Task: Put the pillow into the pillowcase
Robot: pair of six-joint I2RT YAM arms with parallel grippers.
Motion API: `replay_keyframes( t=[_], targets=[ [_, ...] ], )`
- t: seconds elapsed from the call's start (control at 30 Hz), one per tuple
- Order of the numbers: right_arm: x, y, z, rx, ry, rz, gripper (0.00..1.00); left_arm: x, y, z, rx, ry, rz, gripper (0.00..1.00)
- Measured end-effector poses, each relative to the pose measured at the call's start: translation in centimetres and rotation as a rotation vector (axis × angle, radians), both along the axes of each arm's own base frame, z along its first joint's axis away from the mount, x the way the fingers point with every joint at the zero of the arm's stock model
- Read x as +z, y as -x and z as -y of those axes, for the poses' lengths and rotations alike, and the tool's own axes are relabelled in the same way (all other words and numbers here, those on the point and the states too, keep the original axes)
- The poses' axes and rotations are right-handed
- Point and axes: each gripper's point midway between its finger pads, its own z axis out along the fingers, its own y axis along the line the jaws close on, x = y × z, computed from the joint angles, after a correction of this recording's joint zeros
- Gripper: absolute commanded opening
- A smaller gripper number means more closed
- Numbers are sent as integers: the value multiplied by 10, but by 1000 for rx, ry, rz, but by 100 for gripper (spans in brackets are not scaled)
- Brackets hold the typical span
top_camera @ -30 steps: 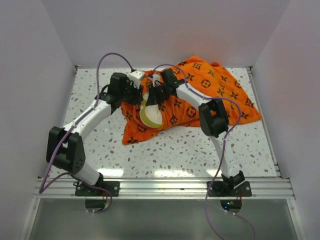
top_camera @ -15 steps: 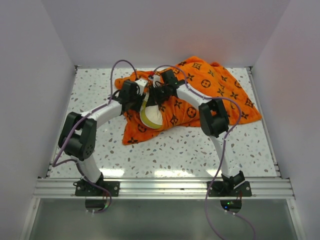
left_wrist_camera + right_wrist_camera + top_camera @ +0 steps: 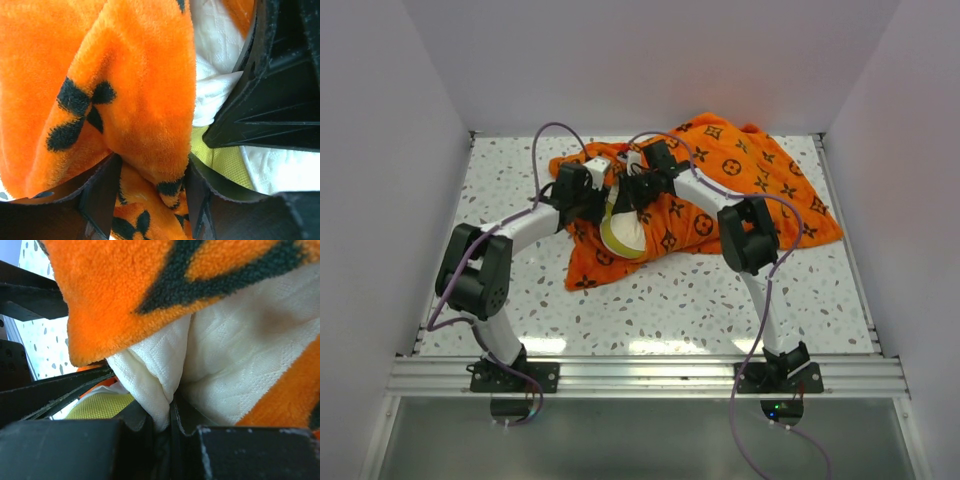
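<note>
The orange pillowcase (image 3: 750, 180) with dark monogram motifs lies bunched at the back of the table. The cream-white pillow (image 3: 623, 232) with its yellow band sticks out of the case's near left opening. My right gripper (image 3: 632, 190) is shut on a pinch of the pillow's white fabric (image 3: 235, 355), under the orange edge (image 3: 110, 300); in its wrist view the right gripper (image 3: 171, 410) has no gap. My left gripper (image 3: 592, 192) is beside it, open. In its wrist view the left gripper (image 3: 153, 167) has a fold of pillowcase (image 3: 125, 75) hanging between the jaws, the pillow (image 3: 215, 45) behind.
Speckled white tabletop (image 3: 690, 300) lies in front of the fabric, and white walls close the table on three sides. A metal rail (image 3: 650, 375) with both arm bases runs along the near edge. The two wrists sit close together, cables looping above them.
My left arm moved down toward the pillowcase opening, and its jaws spread wider. The right gripper kept its pinch on the pillow without moving.
</note>
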Motion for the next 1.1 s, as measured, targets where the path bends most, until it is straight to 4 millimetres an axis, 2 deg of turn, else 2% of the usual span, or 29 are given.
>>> replay_keyframes(
  t=[0.1,0.13,0.2,0.37,0.5,0.6,0.8,1.03,1.07,1.1],
  targets=[
    [0,0,0,-1,-1,3,0,-3,-3,-2,22,18,-13,23],
    [0,0,0,-1,-1,4,0,-5,-5,-4,31,24,-23,9],
    [0,-1,0,-3,-1,10,0,-9,-10,-8,41,35,-44,0],
    [-1,-4,-1,-13,11,26,0,-9,-8,-15,6,76,-89,0],
    [-1,-6,-1,-28,21,28,0,4,2,-9,-89,154,-109,0],
    [0,-7,-1,-45,35,10,0,20,12,2,-177,244,-119,0],
    [-3,-14,-1,-85,60,2,0,56,39,46,-367,435,-156,0],
    [-1,-19,0,-164,63,-45,0,74,51,61,-395,568,-219,0],
    [-1,-19,-1,-175,56,-55,1,74,49,61,-382,581,-220,0],
    [0,-20,-1,-183,43,-67,10,74,49,60,-369,592,-227,0]
  ],
)
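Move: Right between the left hand's open fingers, about 1 cm ahead and 1 cm lower, stands a fold of the pillowcase edge. The right gripper, clamped on the white pillow, is some 2 cm ahead and 5 cm to the right of the left hand. The pillow's bare end lies about 6 cm back, 5 cm right and 3 cm below. From the right hand, that edge is about 5 cm left and 1 cm back. Shutting on the pillowcase edge after a small nudge forward and left, the left fingers pinch the orange cloth and draw it back, right and up, roughly 6 to 8 cm each way, over the pillow's bare end, the left side of the hand rolling down some 30 degrees. The right fingers stay shut, the hand easing about 2 cm forward and turning 10 degrees clockwise. ##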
